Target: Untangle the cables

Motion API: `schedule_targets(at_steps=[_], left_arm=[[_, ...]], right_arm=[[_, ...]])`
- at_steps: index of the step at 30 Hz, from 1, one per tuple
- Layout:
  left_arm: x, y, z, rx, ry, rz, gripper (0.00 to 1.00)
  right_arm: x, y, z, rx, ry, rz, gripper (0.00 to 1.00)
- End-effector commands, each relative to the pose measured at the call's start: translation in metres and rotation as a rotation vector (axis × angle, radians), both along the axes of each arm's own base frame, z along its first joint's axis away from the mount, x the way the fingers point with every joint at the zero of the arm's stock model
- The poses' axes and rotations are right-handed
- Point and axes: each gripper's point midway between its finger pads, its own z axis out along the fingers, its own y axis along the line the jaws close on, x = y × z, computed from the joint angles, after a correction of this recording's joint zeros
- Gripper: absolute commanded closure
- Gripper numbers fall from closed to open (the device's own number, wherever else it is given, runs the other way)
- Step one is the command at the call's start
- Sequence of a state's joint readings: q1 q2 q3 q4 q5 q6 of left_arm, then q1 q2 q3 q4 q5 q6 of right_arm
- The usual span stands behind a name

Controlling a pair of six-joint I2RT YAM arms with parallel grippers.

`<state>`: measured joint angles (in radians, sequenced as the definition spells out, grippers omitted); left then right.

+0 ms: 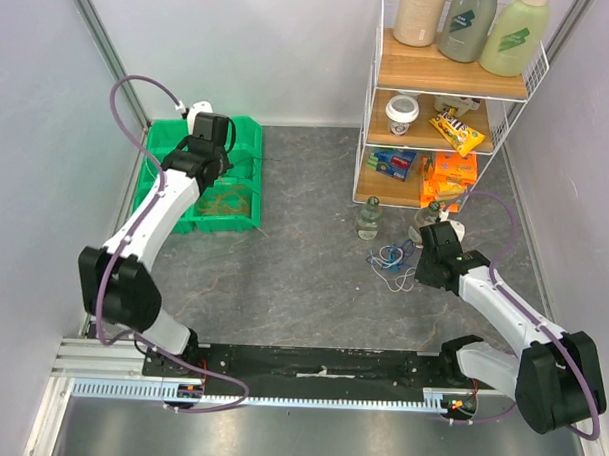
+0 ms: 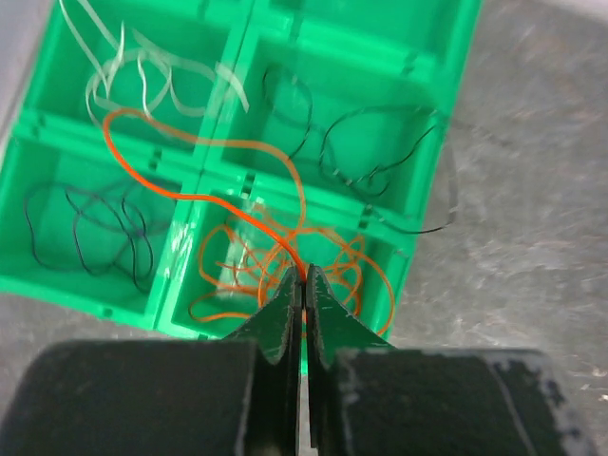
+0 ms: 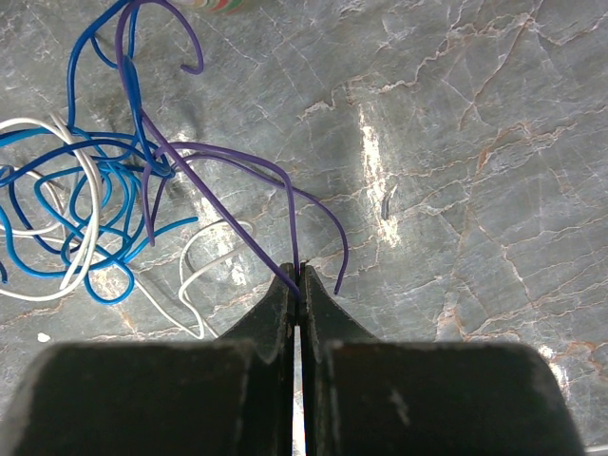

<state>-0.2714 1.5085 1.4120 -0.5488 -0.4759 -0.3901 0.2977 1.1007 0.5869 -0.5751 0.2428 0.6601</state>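
My left gripper (image 2: 303, 281) is shut on an orange cable (image 2: 180, 195) above the green bin (image 2: 432, 85); the cable arcs over the dividers. Below it a compartment holds a bundle of orange cables (image 2: 332, 266). Other compartments hold black cables (image 2: 370, 161), dark blue cables (image 2: 90, 223) and white cables (image 2: 142, 71). My right gripper (image 3: 297, 281) is shut on a purple cable (image 3: 237, 157) that runs back into a tangle of blue and white cables (image 3: 76, 209) on the table. In the top view the left gripper (image 1: 209, 150) is over the bin (image 1: 250, 136) and the right gripper (image 1: 431, 254) is beside the tangle (image 1: 391, 261).
A wire shelf (image 1: 444, 103) with bottles, a cup and snack packs stands at the back right. A small glass bottle (image 1: 368, 218) stands on the table in front of it, close to the tangle. Grey walls close both sides.
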Motion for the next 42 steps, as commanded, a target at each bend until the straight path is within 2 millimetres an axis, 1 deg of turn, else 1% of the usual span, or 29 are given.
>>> schedule_targets(at_steps=[1, 6, 7, 11, 15, 19, 22, 24, 25, 27, 28, 29, 30, 32, 33, 35, 37, 40, 42], left_arm=[[-0.004, 0.002, -0.032, -0.138, 0.127, 0.122, 0.98], [-0.009, 0.001, -0.065, -0.179, 0.23, 0.175, 0.98], [-0.009, 0.0, -0.074, -0.185, 0.255, 0.174, 0.98], [-0.01, -0.002, -0.099, -0.195, 0.344, 0.167, 0.98], [-0.001, -0.008, -0.121, -0.172, 0.401, 0.112, 0.98], [0.005, -0.002, -0.145, -0.123, 0.461, 0.112, 0.98], [0.013, 0.004, -0.15, -0.079, 0.472, 0.108, 0.98], [0.017, 0.004, -0.145, -0.074, 0.47, 0.089, 0.98], [0.017, 0.003, -0.141, -0.077, 0.47, 0.083, 0.92], [0.014, 0.0, -0.129, -0.095, 0.451, 0.067, 0.77], [0.012, -0.001, -0.122, -0.106, 0.44, 0.059, 0.72], [0.009, -0.002, -0.112, -0.113, 0.42, 0.049, 0.65], [0.006, -0.002, -0.098, -0.12, 0.388, 0.036, 0.6], [0.002, -0.003, -0.081, -0.123, 0.353, 0.007, 0.43], [0.0, -0.002, -0.073, -0.12, 0.335, 0.001, 0.37], [-0.003, 0.001, -0.06, -0.113, 0.309, -0.01, 0.3], [-0.006, 0.004, -0.052, -0.124, 0.291, -0.022, 0.22], [-0.008, 0.013, -0.043, -0.176, 0.266, -0.008, 0.2], [-0.009, 0.016, -0.039, -0.228, 0.243, -0.01, 0.15]], right_arm=[[0.008, 0.001, 0.008, 0.007, -0.045, 0.005, 1.0], [0.008, 0.0, 0.008, 0.004, -0.046, 0.002, 1.0], [0.008, 0.0, 0.008, 0.003, -0.046, 0.003, 1.0], [0.009, 0.0, 0.007, 0.001, -0.045, 0.002, 1.0], [0.009, 0.0, 0.007, 0.001, -0.045, 0.002, 1.0], [0.008, 0.0, 0.007, -0.001, -0.041, 0.002, 1.0], [0.009, 0.001, 0.008, 0.002, -0.046, 0.004, 1.0], [0.009, 0.001, 0.008, 0.003, -0.048, 0.006, 1.0], [0.009, 0.001, 0.008, 0.002, -0.046, 0.006, 1.0], [0.009, 0.0, 0.008, 0.002, -0.046, 0.005, 1.0], [0.009, 0.001, 0.008, 0.003, -0.047, 0.006, 1.0], [0.009, 0.0, 0.007, 0.0, -0.043, 0.006, 1.0], [0.009, 0.0, 0.007, 0.001, -0.044, 0.006, 1.0], [0.008, 0.0, 0.007, 0.001, -0.043, 0.004, 1.0], [0.008, 0.0, 0.005, 0.001, -0.04, 0.006, 1.0], [0.008, 0.001, 0.005, 0.001, -0.038, 0.005, 1.0], [0.008, 0.001, 0.004, 0.0, -0.033, 0.007, 1.0], [0.008, 0.001, 0.004, 0.002, -0.031, 0.01, 1.0], [0.008, 0.002, 0.004, 0.003, -0.033, 0.012, 1.0]])
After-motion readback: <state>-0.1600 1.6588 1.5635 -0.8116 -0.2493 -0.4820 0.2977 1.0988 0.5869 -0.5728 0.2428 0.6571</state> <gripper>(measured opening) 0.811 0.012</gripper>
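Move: The orange cable, held in the left hand's closed fingers, trails into the near right compartment of the green bin, whose middle lies about 22 cm below the left hand and 5 cm ahead. The compartment with the black cable is some 16 cm ahead, the dark blue cable's about 5 cm ahead and 14 to the left, and the white cable's 16 ahead and 14 left, all similarly low. From the right hand, the near right compartment lies roughly 62 cm left, 22 ahead and slightly lower. The orange cable's held end is brought down almost straight towards the near right compartment, the left hand sinking about 17 cm while its fingers tip some 30 degrees steeper. The fingers then open wide, let go of the cable, and the hand rises around 12 cm clear of the bin, tipping partly back. The right hand stays still, keeping its pinch on the purple cable. ##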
